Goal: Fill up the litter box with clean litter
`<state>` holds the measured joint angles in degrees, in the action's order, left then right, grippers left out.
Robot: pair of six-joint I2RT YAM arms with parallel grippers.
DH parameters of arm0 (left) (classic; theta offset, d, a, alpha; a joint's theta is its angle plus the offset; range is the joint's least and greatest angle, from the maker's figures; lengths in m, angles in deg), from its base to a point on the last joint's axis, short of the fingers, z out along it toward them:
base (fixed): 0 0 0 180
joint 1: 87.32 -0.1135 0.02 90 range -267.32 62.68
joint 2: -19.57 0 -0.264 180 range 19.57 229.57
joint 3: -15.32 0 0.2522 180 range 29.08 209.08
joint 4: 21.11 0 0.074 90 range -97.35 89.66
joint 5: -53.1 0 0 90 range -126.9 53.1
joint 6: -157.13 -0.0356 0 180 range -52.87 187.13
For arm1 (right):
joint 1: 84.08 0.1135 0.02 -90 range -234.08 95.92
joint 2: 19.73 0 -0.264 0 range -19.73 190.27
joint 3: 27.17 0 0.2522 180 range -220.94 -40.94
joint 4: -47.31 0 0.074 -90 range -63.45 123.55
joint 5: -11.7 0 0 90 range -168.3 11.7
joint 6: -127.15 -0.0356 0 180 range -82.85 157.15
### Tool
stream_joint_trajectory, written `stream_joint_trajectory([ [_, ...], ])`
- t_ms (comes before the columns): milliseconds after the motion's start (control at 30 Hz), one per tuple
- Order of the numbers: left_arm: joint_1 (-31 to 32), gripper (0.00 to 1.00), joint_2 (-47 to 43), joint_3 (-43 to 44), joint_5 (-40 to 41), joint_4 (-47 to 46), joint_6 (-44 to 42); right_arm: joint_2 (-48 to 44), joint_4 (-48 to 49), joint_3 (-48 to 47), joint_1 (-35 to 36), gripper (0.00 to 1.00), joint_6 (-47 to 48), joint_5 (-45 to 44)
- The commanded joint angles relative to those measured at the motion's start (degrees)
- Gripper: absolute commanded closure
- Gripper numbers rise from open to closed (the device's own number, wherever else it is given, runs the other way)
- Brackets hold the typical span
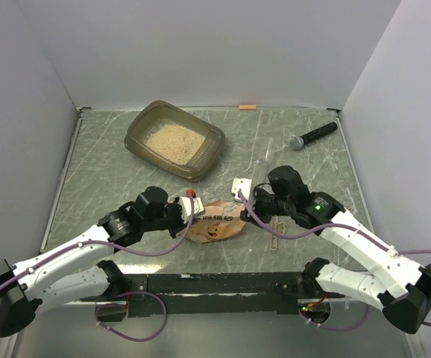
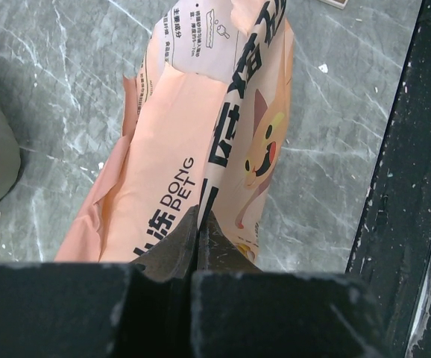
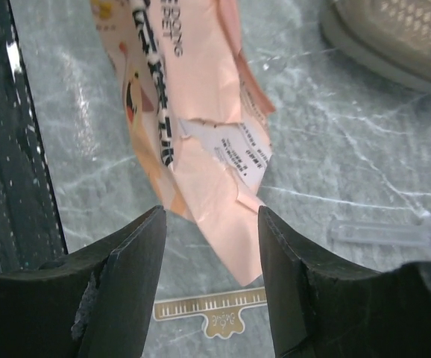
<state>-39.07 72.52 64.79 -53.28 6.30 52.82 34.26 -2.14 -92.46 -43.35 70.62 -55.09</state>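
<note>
The litter box [image 1: 136,140], a grey-brown tray at the back left, holds a layer of beige clean litter [image 1: 174,139]. Its orange-pink pouch [image 1: 217,225] is held crumpled above the table between my two arms. At the pouch's left end, my left gripper [image 1: 190,208] is shut on a fold of it. The left wrist view shows the gripper [image 2: 199,218] pinching the printed pouch [image 2: 193,112]. My right gripper [image 1: 244,200] is at the pouch's right end. It [image 3: 212,214] stands open, with the torn corner of the pouch [image 3: 200,112] between its fingers [image 3: 137,253], not gripped.
A black microphone-like stick [image 1: 314,135] lies at the back right. Beside the pouch, on the marbled table, lies a small brass ruler-shaped tag [image 3: 215,309]. A clear plastic strip [image 3: 379,231] rests near the litter box [image 3: 394,45]. A black rail [image 1: 215,283] runs along the near edge.
</note>
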Motion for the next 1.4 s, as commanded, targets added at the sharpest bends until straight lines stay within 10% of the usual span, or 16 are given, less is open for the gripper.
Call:
stream_joint_trajectory([
  [0,0.0,0.99,-2.3,3.0,1.2,0.3,0.6,1.5,-1.9,-1.8,-0.3,0.40,5.5,2.8],
  [533,0.0,0.99,-1.8,3.0,1.3,0.5,1.5,6.9,4.8,2.8,-0.9,0.42,7.0,4.7],
  [633,0.0,0.99,-2.0,3.0,2.0,0.5,1.6,8.4,1.9,2.0,-1.0,0.54,7.0,5.2],
  [767,0.0,0.99,-2.4,3.1,2.8,0.8,1.7,9.8,-1.8,1.1,-1.0,1.00,7.0,1.0],
  [1367,0.0,0.99,-8.1,3.7,16.2,1.9,-1.3,14.1,-18.4,-16.3,-4.1,1.00,10.4,4.5],
])
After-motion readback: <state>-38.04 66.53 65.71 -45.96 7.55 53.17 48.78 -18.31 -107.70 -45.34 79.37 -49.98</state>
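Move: The bag's loose right end lies about 6 cm straight below the open right gripper, with the bag's body some 9 cm left, 3 cm back and 10 cm down. From that gripper, the metal strip is about 10 cm right and 5 cm back, and the litter box some 23 cm left and 22 cm forward. The left gripper already pinches the rim's other end; the loose end lies roughly 20 cm to its right and 3 cm forward. Lower the open right gripper about 6 cm onto the bag's loose right end, tipping it slightly, and shut the fingers on the rim there. Then raise it about 6 cm, back to its starting height. Keep the left gripper shut on its end and still at first, then lift it some 3 cm along with the right. ##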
